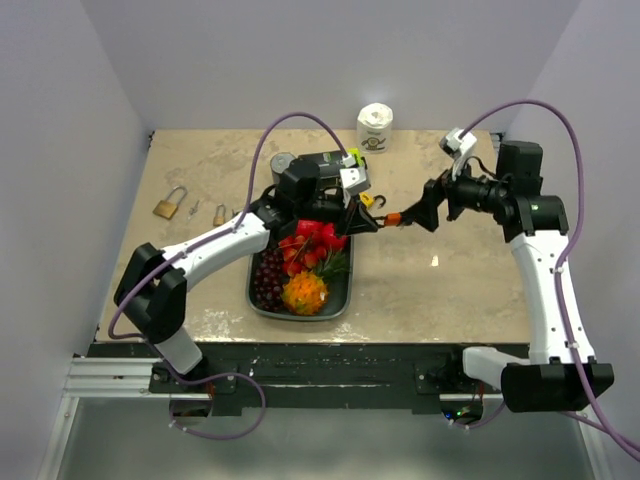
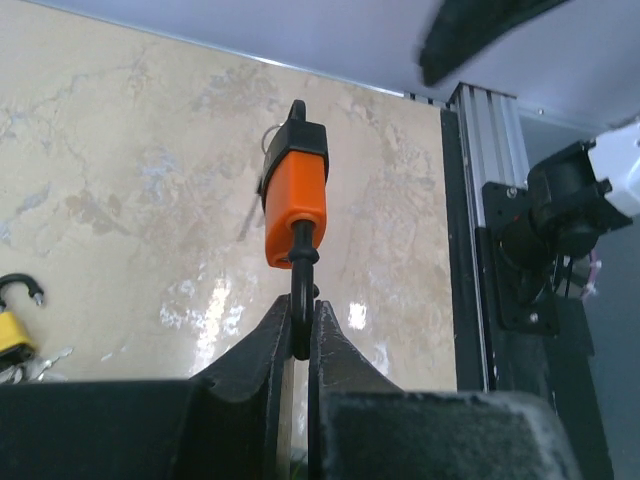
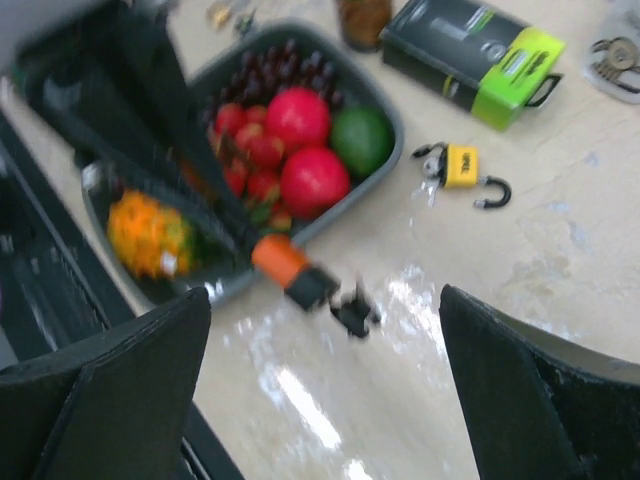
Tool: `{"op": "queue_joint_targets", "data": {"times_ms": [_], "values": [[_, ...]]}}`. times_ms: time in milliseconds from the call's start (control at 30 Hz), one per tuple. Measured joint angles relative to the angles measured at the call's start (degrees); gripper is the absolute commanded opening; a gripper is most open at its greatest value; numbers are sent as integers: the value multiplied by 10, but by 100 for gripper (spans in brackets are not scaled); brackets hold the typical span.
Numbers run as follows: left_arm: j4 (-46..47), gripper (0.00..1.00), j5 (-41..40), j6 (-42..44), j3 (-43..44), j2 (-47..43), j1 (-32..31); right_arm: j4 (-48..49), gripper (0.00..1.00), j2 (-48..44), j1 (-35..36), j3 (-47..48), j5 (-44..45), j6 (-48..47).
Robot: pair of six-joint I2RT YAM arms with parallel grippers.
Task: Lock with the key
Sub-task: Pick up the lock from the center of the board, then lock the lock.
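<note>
An orange padlock [image 1: 392, 220] with a black end hangs in the air above the table, held by its black shackle [image 2: 300, 300]. My left gripper [image 2: 300, 325] is shut on that shackle. A dark key [image 3: 355, 312], blurred, sticks out of the lock's black end [image 3: 312, 287]. My right gripper [image 3: 325, 300] is wide open, its fingers on either side of the lock's key end and touching nothing. In the top view the right gripper [image 1: 425, 212] sits just right of the lock.
A grey tray [image 1: 340, 300] of fruit lies below the left arm. A yellow padlock [image 3: 462, 167] lies open on the table, near a black and green box [image 3: 470, 45]. A brass padlock [image 1: 170, 205] and loose keys [image 1: 218, 213] lie at the left. A paper roll [image 1: 376, 128] stands at the back.
</note>
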Motion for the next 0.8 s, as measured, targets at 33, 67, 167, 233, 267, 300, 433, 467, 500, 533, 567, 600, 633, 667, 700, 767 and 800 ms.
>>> {"op": "queue_joint_targets", "data": {"times_ms": [33,67,167,233,267,300,433,467,500,533,567,600,633,667,700,767,800], "values": [[-20,0,10,21,0,-6,7,-35,99,0,0,4,-13,-46],[-37,0,21,38,0,-11,10,-64,99,0,0,8,-23,-83],[-78,0,50,72,0,-19,8,-167,99,-5,0,15,-60,-230],[-97,0,67,85,0,-24,5,-218,97,-9,0,15,-76,-302],[-104,0,77,90,-1,-27,2,-241,96,-11,1,14,-83,-338],[-105,0,80,92,-1,-28,1,-259,94,-14,3,12,-90,-368],[-105,0,95,94,-1,-35,-1,-299,81,-22,22,-2,-95,-445],[-104,0,97,93,-1,-36,-2,-303,79,-22,32,-7,-94,-454],[-103,0,99,93,-1,-37,-3,-302,78,-23,44,-12,-93,-458],[-102,0,101,92,-1,-37,-3,-299,77,-24,55,-17,-92,-458],[-101,0,102,90,-1,-38,-5,-295,74,-26,67,-22,-89,-456],[-101,0,105,87,-1,-38,-6,-284,72,-28,79,-28,-85,-452],[-100,0,106,83,-1,-38,-9,-276,71,-30,87,-33,-81,-446],[-100,0,107,82,-1,-39,-10,-263,67,-34,97,-39,-76,-438],[-99,0,109,79,-2,-41,-13,-254,66,-36,105,-43,-75,-431],[-95,0,111,78,-6,-47,-15,-242,63,-38,116,-46,-73,-420],[-93,0,112,78,-8,-51,-16,-238,59,-38,120,-46,-72,-416]]}}
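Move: The open right gripper goes for the orange lock, which lies about 7 cm to its left, 3 cm back and 8 cm below. From the right hand, the yellow lock is on the table some 20 cm ahead, 10 cm left and 30 cm down, and the fruit tray about 28 cm left, 3 cm ahead and 28 cm down. The left hand already holds the orange lock, its body about 4 cm to the right of the pads, level front to back and 1 cm lower; the right gripper is some 11 cm right, 3 cm ahead and 7 cm above. The right hand swings back about 10 cm and sinks some 5 cm, its wrist turning roughly 35 degrees counter-clockwise until the fingers point left at the orange lock; it then eases left as they close from wide open to about two thirds, one on either side of the lock's black end. The left hand keeps its pinch on the shackle and carries the lock back about 6 cm, turning it a little clockwise, so the key end faces into the right gripper. ##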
